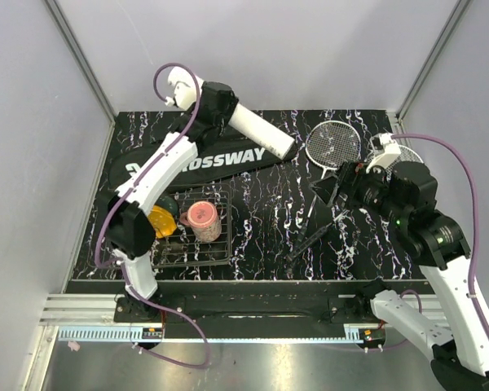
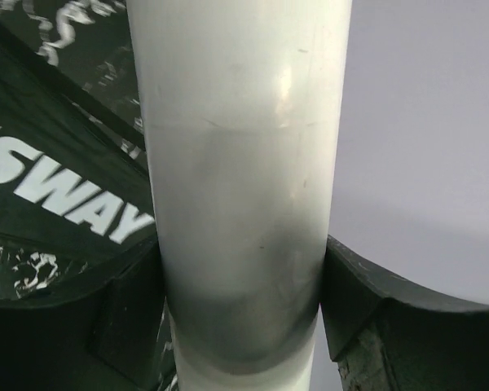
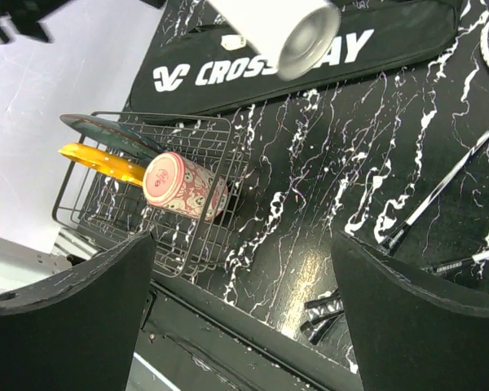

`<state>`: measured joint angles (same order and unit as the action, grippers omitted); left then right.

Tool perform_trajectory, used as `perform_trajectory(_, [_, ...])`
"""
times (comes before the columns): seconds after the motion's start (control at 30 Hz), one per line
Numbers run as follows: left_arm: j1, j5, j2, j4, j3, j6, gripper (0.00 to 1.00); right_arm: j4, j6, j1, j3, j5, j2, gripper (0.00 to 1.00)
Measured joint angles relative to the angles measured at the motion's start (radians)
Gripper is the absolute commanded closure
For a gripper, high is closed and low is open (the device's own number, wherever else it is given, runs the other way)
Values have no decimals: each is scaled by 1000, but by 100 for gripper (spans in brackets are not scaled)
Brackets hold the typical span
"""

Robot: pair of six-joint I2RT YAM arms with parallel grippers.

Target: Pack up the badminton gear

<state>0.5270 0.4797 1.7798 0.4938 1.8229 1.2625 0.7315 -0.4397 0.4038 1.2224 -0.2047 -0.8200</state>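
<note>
The white tube hangs tilted above the long black CROSSWAY bag at the back of the table. My left gripper is shut on it, and in the left wrist view the tube fills the space between both fingers, with the bag below. Two white-strung rackets lie at the back right, and their dark shafts run toward the front. My right gripper hovers open and holds nothing over the table's middle right. From the right wrist view the tube's open end and the bag show.
A wire basket stands front left, holding a pink cup and a yellow-black object. In the right wrist view the cup stands upside down in the basket. Grey walls close the table on three sides.
</note>
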Motion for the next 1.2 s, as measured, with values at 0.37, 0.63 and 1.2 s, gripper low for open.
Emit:
perform_trajectory(0.37, [-118, 312, 391, 71, 217, 355, 94, 14, 18, 0, -40, 1, -46, 6])
perform_trajectory(0.63, [-216, 314, 537, -8, 237, 453, 83, -2, 26, 0, -90, -8, -140, 6])
perform_trajectory(1.2, [-321, 211, 723, -281, 338, 316, 1, -215, -51, 0, -171, -48, -420, 6])
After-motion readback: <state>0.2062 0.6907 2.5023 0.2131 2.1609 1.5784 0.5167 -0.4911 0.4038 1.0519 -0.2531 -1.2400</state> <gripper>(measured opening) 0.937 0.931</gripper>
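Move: Held in the left hand is the white tube; its landing spot, the bare table strip beyond the Crossway bag, lies about 20 cm ahead, 17 cm left and 20 cm below. The bag's middle is some 14 cm left, level fore-and-aft and 23 cm lower; the pink mug is 26 cm back, 12 cm left. From the empty right hand the left racket's middle is roughly 14 cm ahead, 1 cm left and 26 cm below, the right racket's 7 cm ahead, 10 cm right. Swinging forward, left and down, about 20 cm forward, 17 cm left and 20 cm down, the left hand carries the tube over the bag to the far table edge, turning it some 35-40 degrees counter-clockwise, then opens its fingers. The open right hand sinks about 15 cm towards the left racket, easing forward and a little left, tipping down about 20 degrees. ##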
